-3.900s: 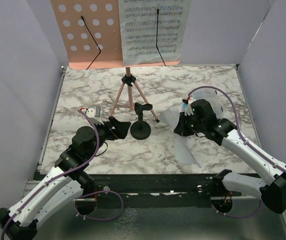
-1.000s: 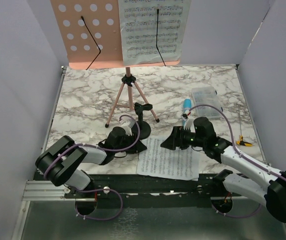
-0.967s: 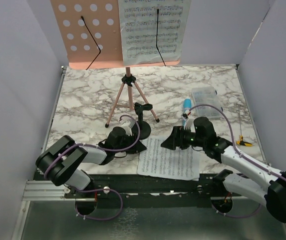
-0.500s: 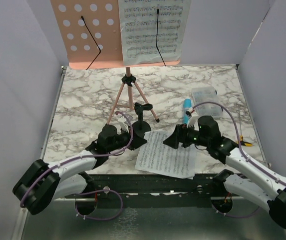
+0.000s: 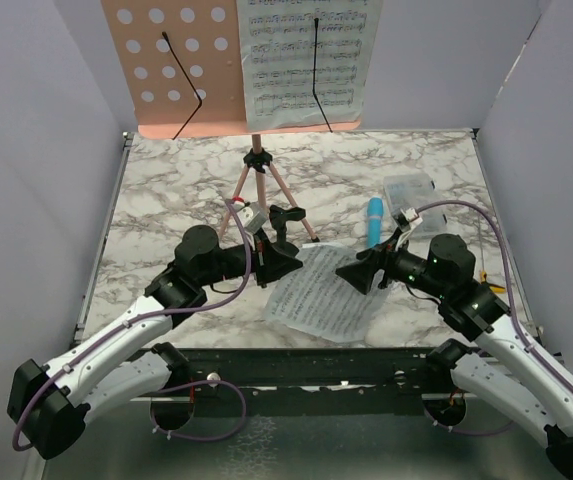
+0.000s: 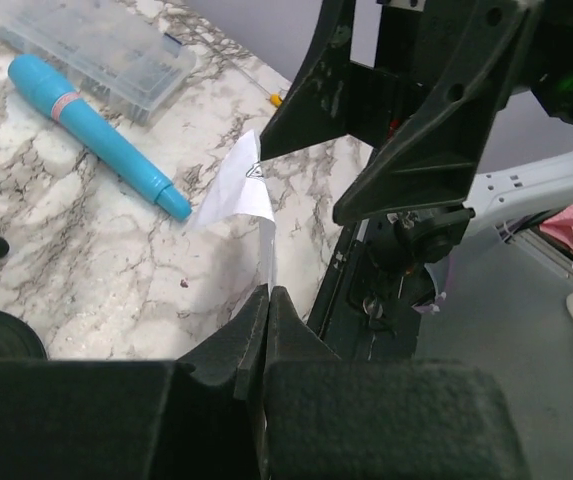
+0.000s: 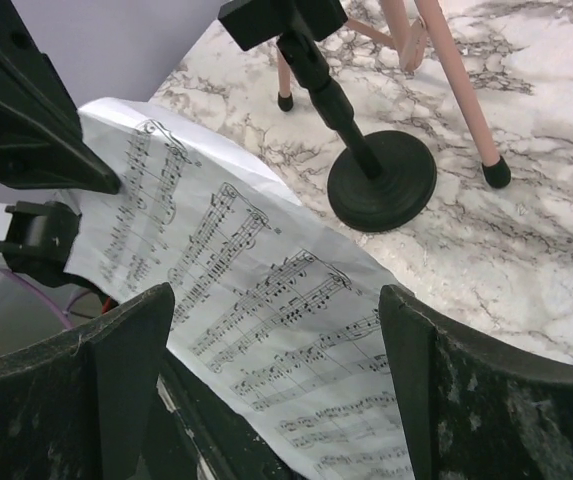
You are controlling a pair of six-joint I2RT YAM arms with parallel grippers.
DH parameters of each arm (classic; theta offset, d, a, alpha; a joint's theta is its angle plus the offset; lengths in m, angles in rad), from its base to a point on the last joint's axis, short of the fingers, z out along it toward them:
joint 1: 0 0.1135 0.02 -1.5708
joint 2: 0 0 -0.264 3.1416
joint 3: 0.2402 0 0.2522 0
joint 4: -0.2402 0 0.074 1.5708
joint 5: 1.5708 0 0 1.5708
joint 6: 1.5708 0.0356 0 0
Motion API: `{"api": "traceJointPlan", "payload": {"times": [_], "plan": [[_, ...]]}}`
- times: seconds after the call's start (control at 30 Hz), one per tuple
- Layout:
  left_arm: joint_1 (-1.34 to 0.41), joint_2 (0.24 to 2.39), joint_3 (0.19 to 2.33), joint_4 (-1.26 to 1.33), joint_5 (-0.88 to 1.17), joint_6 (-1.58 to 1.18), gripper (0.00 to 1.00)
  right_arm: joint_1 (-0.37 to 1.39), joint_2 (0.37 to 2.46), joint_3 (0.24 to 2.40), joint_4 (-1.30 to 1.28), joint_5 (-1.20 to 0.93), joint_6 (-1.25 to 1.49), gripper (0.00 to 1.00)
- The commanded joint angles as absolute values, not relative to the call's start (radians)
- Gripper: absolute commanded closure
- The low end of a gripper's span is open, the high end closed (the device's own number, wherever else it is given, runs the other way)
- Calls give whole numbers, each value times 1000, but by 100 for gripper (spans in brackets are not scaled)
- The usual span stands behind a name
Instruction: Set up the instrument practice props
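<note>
The pink hole-dotted music stand [image 5: 181,60] stands at the back on its tripod [image 5: 256,190], with one sheet-music page [image 5: 301,60] on its right half. My left gripper [image 5: 278,265] is shut on the left edge of the second page [image 5: 321,295] and holds that edge off the table. In the left wrist view the jaws [image 6: 267,292] pinch the page edge-on [image 6: 266,245]. My right gripper [image 5: 358,274] is open above the page's right part, its jaws wide apart in the right wrist view [image 7: 286,400] over the page [image 7: 256,300]. The blue microphone [image 5: 376,220] lies on the table. The black mic stand [image 5: 286,225] stands just behind the left gripper.
A clear plastic compartment box [image 5: 411,192] sits behind the microphone at the right. The mic stand's round base [image 7: 381,180] and the pink tripod legs [image 7: 456,90] are close behind the page. The table's front edge and black rail [image 5: 296,365] run just below the page.
The page lay flat at the front edge; now my left gripper has risen and moved back with its left edge. The right arm has lifted and drawn back to the right.
</note>
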State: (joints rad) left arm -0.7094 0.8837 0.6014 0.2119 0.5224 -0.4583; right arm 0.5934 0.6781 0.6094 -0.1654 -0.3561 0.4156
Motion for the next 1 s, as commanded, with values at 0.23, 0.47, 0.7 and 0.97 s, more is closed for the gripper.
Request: {"api": "traceJointPlan", "payload": {"times": [0.23,0.47,0.7,0.97], "plan": [[-716,891,770,-75,673,-253,100,589,586,661,-156,-378,314,12],[-714,888,806,-87,708,-251,100,590,559,651,-136,-418,275,8],[-715,880,842,-86,779,-268,100,589,690,667,-113,-625,246,8],[-716,840,848,-86,721,-273,100,590,736,660,-70,-732,251,14]]}}
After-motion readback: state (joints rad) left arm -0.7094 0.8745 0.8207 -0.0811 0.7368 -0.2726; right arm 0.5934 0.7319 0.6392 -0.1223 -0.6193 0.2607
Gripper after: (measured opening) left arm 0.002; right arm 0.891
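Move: The music sheet already hangs by one corner from the shut left fingers, its middle about 8 cm to that hand's right and 12 cm below. From the open right hand, the sheet's middle lies some 5 cm left, 2 cm ahead and 10 cm down. The black stand is about 14 cm ahead and 15 cm left of the right hand, 10 cm lower; the blue tube lies on the table some 22 cm ahead, 7 cm right and 19 cm down. Upward first, the open right hand rises about 4 cm while easing back, then sinks again and swings left towards the sheet's free side, turning some 15 degrees counter-clockwise, its jaws wide on either side of the paper. The left hand keeps its pinch on the corner and draws it back and up, about 4 cm each way, turning clockwise. ##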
